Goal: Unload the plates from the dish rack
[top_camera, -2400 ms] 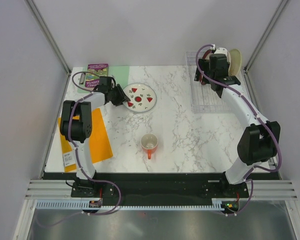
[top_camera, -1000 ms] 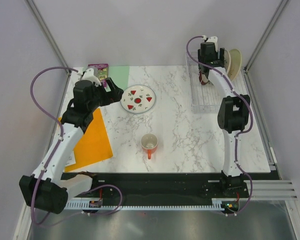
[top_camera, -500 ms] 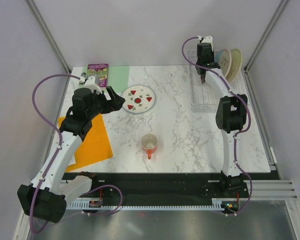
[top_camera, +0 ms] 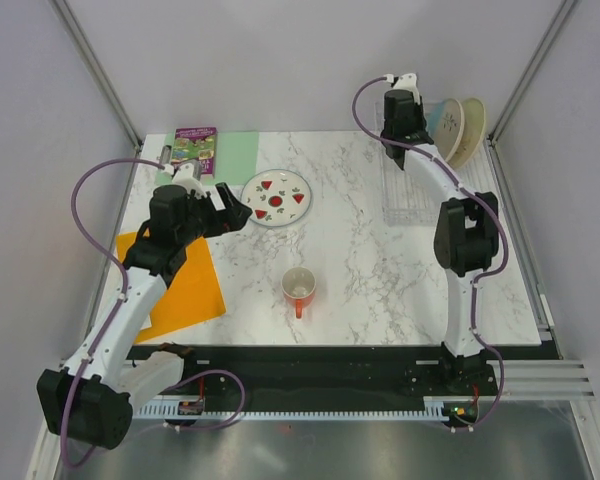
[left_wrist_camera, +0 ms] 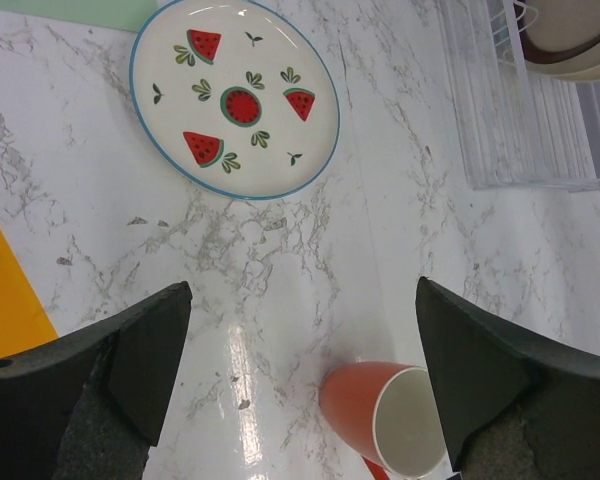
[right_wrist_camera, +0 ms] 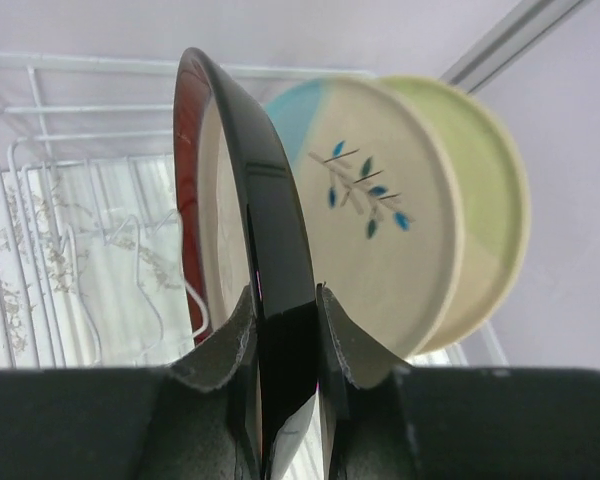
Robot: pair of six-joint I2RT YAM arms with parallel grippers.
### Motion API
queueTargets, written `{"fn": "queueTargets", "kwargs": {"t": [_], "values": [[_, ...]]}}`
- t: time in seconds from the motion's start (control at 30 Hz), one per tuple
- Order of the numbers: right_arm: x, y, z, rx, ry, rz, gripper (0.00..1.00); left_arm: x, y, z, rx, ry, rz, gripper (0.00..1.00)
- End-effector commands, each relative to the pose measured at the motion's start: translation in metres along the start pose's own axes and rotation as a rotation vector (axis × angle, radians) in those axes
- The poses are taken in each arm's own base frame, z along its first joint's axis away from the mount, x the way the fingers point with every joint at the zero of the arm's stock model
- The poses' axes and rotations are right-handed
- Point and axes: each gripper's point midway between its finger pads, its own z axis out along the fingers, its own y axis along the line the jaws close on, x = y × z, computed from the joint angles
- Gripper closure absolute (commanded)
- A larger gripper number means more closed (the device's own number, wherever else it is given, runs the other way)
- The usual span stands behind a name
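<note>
The maroon-rimmed plate [right_wrist_camera: 248, 170] stands on edge in the dish rack [right_wrist_camera: 80, 130], and my right gripper [right_wrist_camera: 285, 300] is shut on its dark rim. Behind it lean the cream sprig plate [right_wrist_camera: 380, 220] and the pale yellow plate [right_wrist_camera: 495, 200]. From above, my right gripper [top_camera: 400, 145] is at the far end of the dish rack [top_camera: 410, 190], beside the two cream plates [top_camera: 450, 125]. The fruit-slice plate [top_camera: 277, 197] lies flat on the table. My left gripper [top_camera: 230, 212] hovers open just left of it, with nothing between its fingers [left_wrist_camera: 150, 350].
An orange-red mug [top_camera: 298, 290] stands mid-table, in the lower right of the left gripper's view [left_wrist_camera: 385, 420]. An orange mat [top_camera: 185, 280] lies at the left edge. A green mat [top_camera: 238, 150] and a purple packet [top_camera: 195, 145] sit at the back left. Walls enclose the table.
My right gripper has shut on the maroon-rimmed plate's rim and its wrist has shifted slightly left. The left arm has risen high from the fruit-slice plate and opened its gripper.
</note>
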Motion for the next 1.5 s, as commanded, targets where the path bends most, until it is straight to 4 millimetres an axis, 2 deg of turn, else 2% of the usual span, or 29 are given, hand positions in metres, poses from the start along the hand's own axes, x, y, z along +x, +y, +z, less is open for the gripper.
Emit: {"fn": "queueTargets", "kwargs": {"t": [0.0,0.07,0.1,0.13,0.2,0.23,0.27,0.3,0.33,0.37,0.4,0.47,0.5,0.53,0.57,0.6,0.67,0.7,0.83,0.9,0.93,1.07,1.23,1.47], "values": [[-0.1,-0.129,-0.06,0.28,-0.185,0.223,1.0,-0.007,-0.011,-0.008,0.048,-0.039,-0.017,0.0],[-0.112,-0.142,-0.079,0.278,-0.203,0.251,1.0,-0.006,-0.014,-0.009,0.066,-0.034,-0.019,0.0],[-0.109,-0.141,-0.084,0.255,-0.188,0.231,1.0,-0.007,-0.017,-0.009,0.081,-0.034,-0.015,0.0],[-0.122,-0.144,-0.101,0.194,-0.22,0.284,1.0,-0.007,-0.017,-0.008,0.086,-0.034,-0.013,0.0],[-0.117,-0.139,-0.118,0.129,-0.215,0.28,1.0,-0.005,-0.018,-0.005,0.099,-0.028,-0.01,0.0],[-0.129,-0.143,-0.142,0.081,-0.245,0.327,1.0,-0.004,-0.019,-0.003,0.105,-0.019,-0.013,0.0],[-0.132,-0.135,-0.153,0.005,-0.258,0.341,1.0,-0.001,-0.02,-0.001,0.117,-0.01,-0.015,0.0],[-0.122,-0.125,-0.162,-0.057,-0.219,0.316,1.0,0.001,-0.025,0.001,0.146,0.002,-0.02,0.0],[-0.129,-0.125,-0.184,-0.125,-0.237,0.35,1.0,-0.002,-0.029,0.002,0.17,-0.011,-0.029,0.0],[-0.132,-0.106,-0.199,-0.26,-0.243,0.396,1.0,0.004,-0.029,0.005,0.182,0.0,-0.038,0.01],[-0.124,-0.105,-0.216,-0.318,-0.228,0.399,1.0,0.008,-0.033,0.005,0.21,0.009,-0.046,0.02],[-0.119,-0.088,-0.241,-0.446,-0.212,0.465,1.0,0.01,-0.037,0.008,0.248,-0.006,-0.07,0.04],[-0.109,-0.081,-0.256,-0.531,-0.195,0.476,1.0,0.012,-0.04,0.008,0.273,-0.006,-0.074,0.04],[-0.105,-0.075,-0.265,-0.584,-0.183,0.494,1.0,0.016,-0.039,0.01,0.28,-0.007,-0.087,0.05],[-0.091,-0.067,-0.27,-0.627,-0.154,0.495,1.0,0.014,-0.041,0.011,0.292,-0.022,-0.086,0.05],[-0.093,-0.065,-0.288,-0.712,-0.155,0.542,1.0,0.014,-0.042,0.011,0.304,-0.023,-0.086,0.06],[-0.079,-0.055,-0.298,-0.785,-0.127,0.575,1.0,0.014,-0.044,0.013,0.323,-0.037,-0.088,0.06],[-0.081,-0.051,-0.316,-0.877,-0.124,0.607,1.0,0.014,-0.046,0.012,0.335,-0.043,-0.087,0.06],[-0.066,-0.032,-0.341,-1.035,-0.064,0.686,1.0,0.015,-0.053,0.01,0.393,-0.062,-0.116,0.05],[-0.054,-0.021,-0.345,-1.085,-0.045,0.726,1.0,0.011,-0.062,0.006,0.448,-0.08,-0.118,0.05],[-0.052,-0.015,-0.354,-1.138,-0.023,0.753,1.0,0.016,-0.062,0.006,0.458,-0.071,-0.138,0.05],[-0.037,0.003,-0.364,-1.216,0.013,0.807,1.0,0.019,-0.062,0.008,0.47,-0.07,-0.154,0.05],[-0.031,0.02,-0.382,-1.295,0.048,0.815,1.0,0.029,-0.057,0.014,0.461,-0.053,-0.167,0.05],[-0.034,0.04,-0.407,-1.396,0.057,0.844,1.0,0.041,-0.053,0.021,0.458,-0.036,-0.197,0.05]]}}
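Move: The right hand grips the brown-rimmed plate at the rack; the open left gripper it is bound for lies about 31 cm back, 48 to its left, about level. The flowered plate is some 9 cm right, 3 ahead, 5 below. From the left hand, the brown-rimmed plate is roughly 38 cm ahead, 52 right; the watermelon plate is 16 ahead, 5 right, and the mug 10 back, 13 right, both well below. Right hand arcs its pinched plate back 30 cm and leftwards, rolling, towards the open left hand edging rightwards. ##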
